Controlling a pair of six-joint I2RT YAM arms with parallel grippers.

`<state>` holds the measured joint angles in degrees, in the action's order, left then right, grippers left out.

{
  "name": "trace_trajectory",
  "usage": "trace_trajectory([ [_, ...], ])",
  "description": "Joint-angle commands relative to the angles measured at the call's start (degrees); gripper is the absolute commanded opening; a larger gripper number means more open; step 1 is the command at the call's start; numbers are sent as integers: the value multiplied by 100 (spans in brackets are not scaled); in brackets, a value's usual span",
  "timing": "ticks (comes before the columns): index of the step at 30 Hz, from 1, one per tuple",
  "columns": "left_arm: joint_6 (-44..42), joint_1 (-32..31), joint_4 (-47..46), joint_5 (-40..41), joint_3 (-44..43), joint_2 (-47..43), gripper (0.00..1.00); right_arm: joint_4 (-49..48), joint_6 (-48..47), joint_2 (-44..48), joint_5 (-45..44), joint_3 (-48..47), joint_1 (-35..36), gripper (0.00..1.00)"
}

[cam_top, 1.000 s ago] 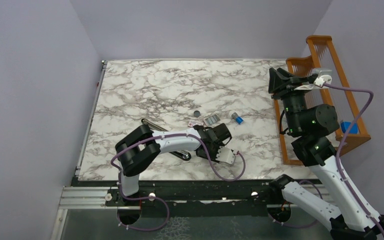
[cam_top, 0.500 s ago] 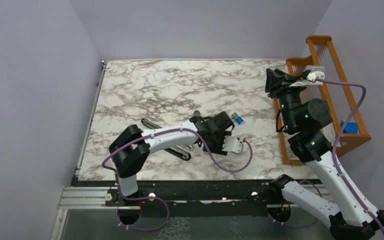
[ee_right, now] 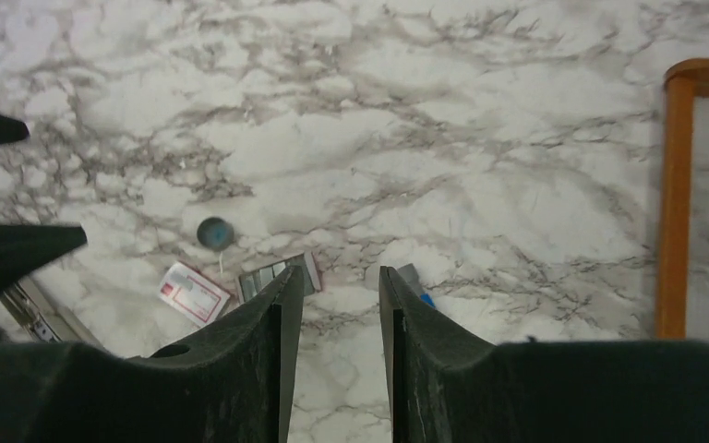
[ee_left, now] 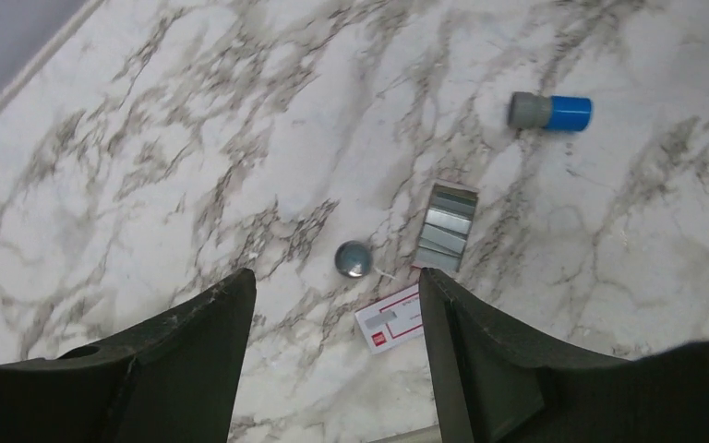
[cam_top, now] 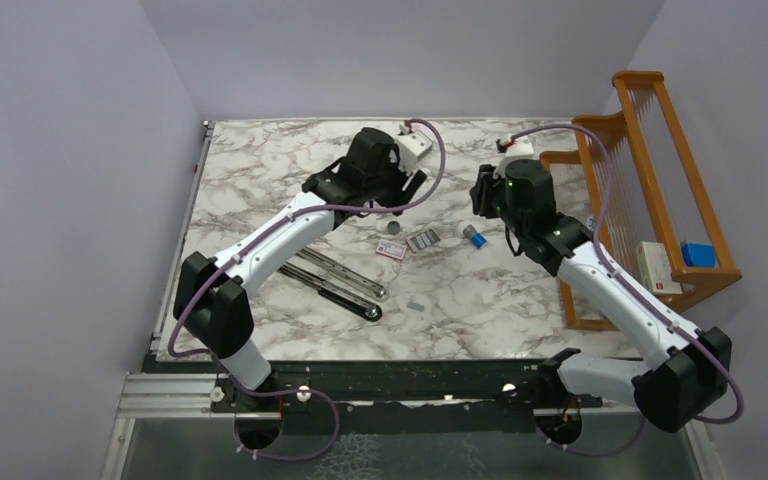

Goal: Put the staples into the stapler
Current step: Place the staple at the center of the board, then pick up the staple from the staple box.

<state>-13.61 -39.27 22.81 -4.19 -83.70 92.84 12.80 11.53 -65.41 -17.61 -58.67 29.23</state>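
Note:
The staples (cam_top: 422,240) lie as several silvery strips side by side mid-table, also in the left wrist view (ee_left: 445,229) and the right wrist view (ee_right: 277,274). The stapler (cam_top: 335,280) lies swung open as two long metal bars, left of them. My left gripper (cam_top: 392,188) hangs high behind the staples, open and empty (ee_left: 337,286). My right gripper (cam_top: 478,200) hovers right of it, above the table, open with nothing between its fingers (ee_right: 337,281); one finger (ee_right: 282,305) hides part of the staples.
A white-and-red box (cam_top: 392,250) lies flat by the staples, with a dark disc (cam_top: 393,227) behind it and a blue-and-grey cylinder (cam_top: 475,236) to their right. A small silvery piece (cam_top: 415,306) sits nearer me. A wooden rack (cam_top: 650,100) lines the right edge.
My left arm rose from low over the stapler to high at the back and its jaws widened. My right arm swung from over the rack to above mid-table.

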Motion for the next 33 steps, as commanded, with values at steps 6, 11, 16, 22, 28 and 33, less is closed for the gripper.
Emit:
trace_trajectory([
  [6,1918,815,-570,771,793,-242,69,809,-679,-1528,2327,-857,-5,39],
  [11,1743,972,-1382,1181,1676,-669,69,1386,-1024,-2640,2912,-1604,-2,39],
  [16,1722,1141,-1891,1312,2292,-944,69,1851,-1116,-3496,3107,-2115,11,37],
  [22,1644,1157,-1939,1303,2330,-874,69,1993,-1133,-3989,3020,-2228,55,37],
  [28,1600,1157,-1955,1349,2300,-804,69,2063,-1139,-4307,2867,-2304,80,37],
  [33,1609,1151,-1945,1333,2280,-782,69,2096,-1133,-4463,2694,-2302,98,36],
])
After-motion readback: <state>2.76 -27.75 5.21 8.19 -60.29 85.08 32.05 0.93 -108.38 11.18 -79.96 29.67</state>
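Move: The tray of staples lies almost straight below and about 11 cm left of the empty right hand, some 1 cm back and 24 cm down. From the tray, the staple box is roughly 7 cm left and 2 cm nearer; the small dish is 7 cm left and 3 cm farther; the blue tube is 12 cm right and 1 cm farther. The left hand has the tray 4 cm right, 2 cm back and 22 cm down, and the placed staple 18 cm back and 2 cm right. The right hand heads for the tray of staples, sweeping down and left and then dropping nearly straight, about 20 cm down and 10 cm left in all, while its fingers tip some 40 degrees further down and turn counter-clockwise. It touches nothing yet, its gap unchanged. The left hand, still open and empty, swings off to the left and sinks, then waits. ##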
